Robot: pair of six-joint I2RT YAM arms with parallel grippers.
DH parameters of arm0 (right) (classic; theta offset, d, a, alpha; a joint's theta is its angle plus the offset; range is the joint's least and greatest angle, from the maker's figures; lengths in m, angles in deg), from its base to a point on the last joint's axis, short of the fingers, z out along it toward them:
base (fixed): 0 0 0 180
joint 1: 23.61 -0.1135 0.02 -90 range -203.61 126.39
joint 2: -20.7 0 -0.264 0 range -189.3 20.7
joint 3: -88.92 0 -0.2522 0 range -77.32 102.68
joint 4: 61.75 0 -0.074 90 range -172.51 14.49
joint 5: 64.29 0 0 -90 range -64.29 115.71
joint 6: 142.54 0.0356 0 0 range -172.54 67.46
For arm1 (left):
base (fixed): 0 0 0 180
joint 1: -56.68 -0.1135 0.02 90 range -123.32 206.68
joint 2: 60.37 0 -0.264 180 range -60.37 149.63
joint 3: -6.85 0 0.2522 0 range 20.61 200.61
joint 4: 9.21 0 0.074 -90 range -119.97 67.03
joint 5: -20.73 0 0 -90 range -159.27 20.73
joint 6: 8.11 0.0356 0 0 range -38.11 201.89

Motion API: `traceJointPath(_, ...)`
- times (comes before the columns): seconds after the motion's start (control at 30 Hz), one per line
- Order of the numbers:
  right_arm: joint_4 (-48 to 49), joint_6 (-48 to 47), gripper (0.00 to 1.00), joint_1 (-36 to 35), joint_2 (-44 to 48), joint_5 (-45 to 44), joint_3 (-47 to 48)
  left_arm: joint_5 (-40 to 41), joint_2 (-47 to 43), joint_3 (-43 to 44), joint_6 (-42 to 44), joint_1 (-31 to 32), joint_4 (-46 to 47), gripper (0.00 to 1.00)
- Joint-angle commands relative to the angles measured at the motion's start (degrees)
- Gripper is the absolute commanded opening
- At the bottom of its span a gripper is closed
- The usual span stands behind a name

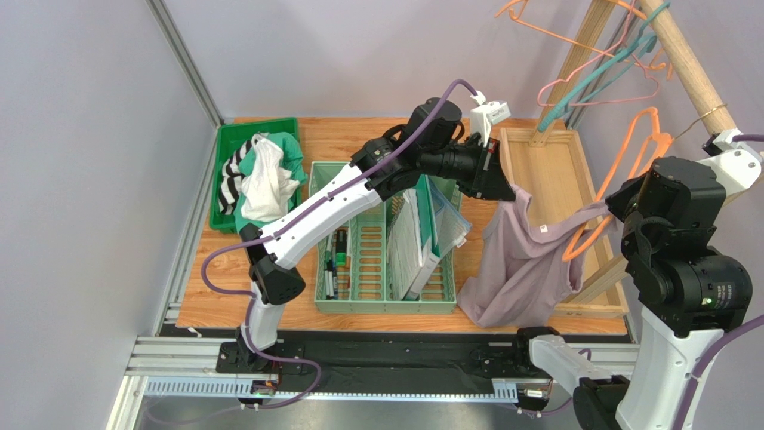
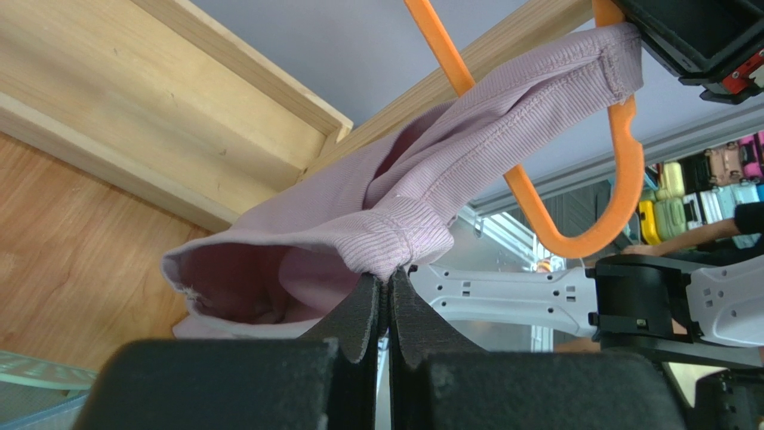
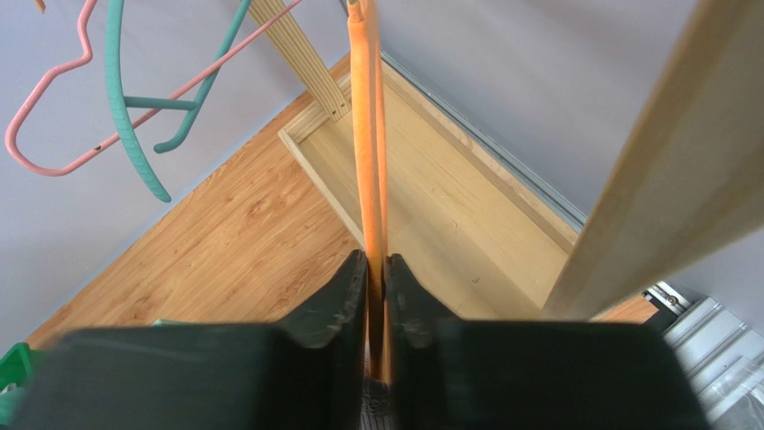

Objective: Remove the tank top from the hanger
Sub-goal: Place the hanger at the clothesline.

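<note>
The lilac tank top (image 1: 520, 260) hangs above the table's right side, one strap still looped over the orange hanger (image 1: 638, 148). My left gripper (image 1: 509, 190) is shut on the other strap, pinched at the seam (image 2: 388, 279), and holds it off to the left of the hanger (image 2: 619, 170). The top (image 2: 395, 206) stretches from my jaws up to the hanger's shoulder. My right gripper (image 3: 377, 264) is shut on the hanger's thin orange rod (image 3: 366, 134), which runs straight up between the fingers. In the top view that gripper is mostly hidden behind its own wrist.
A wooden rack pole (image 1: 686, 58) carries pink and teal hangers (image 1: 610, 63) at the back right, above a wooden tray (image 1: 556, 170). A mint basket (image 1: 386, 305) with folders and pens stands in the middle. A green bin (image 1: 229, 143) of clothes sits at the back left.
</note>
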Motion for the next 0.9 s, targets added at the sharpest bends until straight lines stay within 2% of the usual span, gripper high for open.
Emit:
traceJointPath(0.0,2.0,0.4,0.28,0.0,2.5,1.4,-2.8,-0.7,-2.2,0.2,1.0,0.4,0.3,0.00)
traceJointPath(0.03,2.1,0.0,0.35,0.0,3.6,2.0,-3.4,-0.7,-2.3,0.4,1.1,0.4,0.3,0.00)
traceJointPath(0.07,2.0,-0.9,0.47,0.0,4.3,2.9,-4.4,-0.7,-2.4,0.5,1.3,0.4,0.3,0.00)
traceJointPath(0.1,1.9,-1.3,0.53,0.0,4.8,4.3,-5.0,-0.6,-2.5,0.5,1.4,0.4,0.3,0.00)
traceJointPath(0.17,1.7,-2.1,0.65,0.0,6.8,6.0,-5.6,-0.6,-2.8,0.7,1.7,0.4,0.3,0.00)
traceJointPath(0.23,0.7,-2.2,0.72,0.0,8.1,8.3,-5.4,-0.6,-2.8,0.7,1.9,0.4,0.3,0.00)
traceJointPath(0.27,0.5,-2.4,0.80,0.0,8.5,9.6,-5.1,-0.6,-3.0,0.7,2.0,0.4,0.2,0.00)
traceJointPath(0.37,0.4,-2.7,0.93,0.0,9.8,11.3,-4.0,-0.9,-3.4,0.3,2.0,0.4,0.1,0.00)
traceJointPath(0.53,2.8,-5.8,0.99,0.0,12.1,18.8,-2.4,-0.8,-5.6,-3.0,2.4,0.4,0.2,0.00)
traceJointPath(0.67,8.8,-7.1,1.00,0.0,16.8,26.4,-5.7,-2.4,-9.8,-8.6,2.9,1.1,1.2,0.00)
traceJointPath(0.77,9.1,-6.9,1.00,0.0,16.9,27.0,-6.3,-3.4,-13.2,-15.5,3.5,3.4,2.7,0.00)
traceJointPath(0.87,6.4,-6.5,1.00,0.0,15.8,26.2,-4.1,-6.3,-14.5,-16.2,3.7,7.2,3.7,0.00)
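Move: The right fingers, just parting, are still around the orange hanger; the place where its hook meets the clothesline is about 11 cm ahead, 8 cm to the right and 10 cm above. The teal hanger is some 16 cm ahead, 4 cm left and 5 cm above; the tank top's middle is roughly 4 cm back, 8 cm left and 10 cm below. From the left hand, which holds the tank top, the hook's place is about 9 cm ahead, 20 cm right and 12 cm up. The right fingers open wide and let go of the orange hanger as the hand backs off about 7 cm and 6 cm to the left, away from the clothesline, dipping slightly before it rises, turning counter-clockwise some 25 degrees and tipping its fingertips up. The left hand keeps its pinch on the tank top, waits, then late on draws back about 5 cm, also left and a little down, away from the hanger. ##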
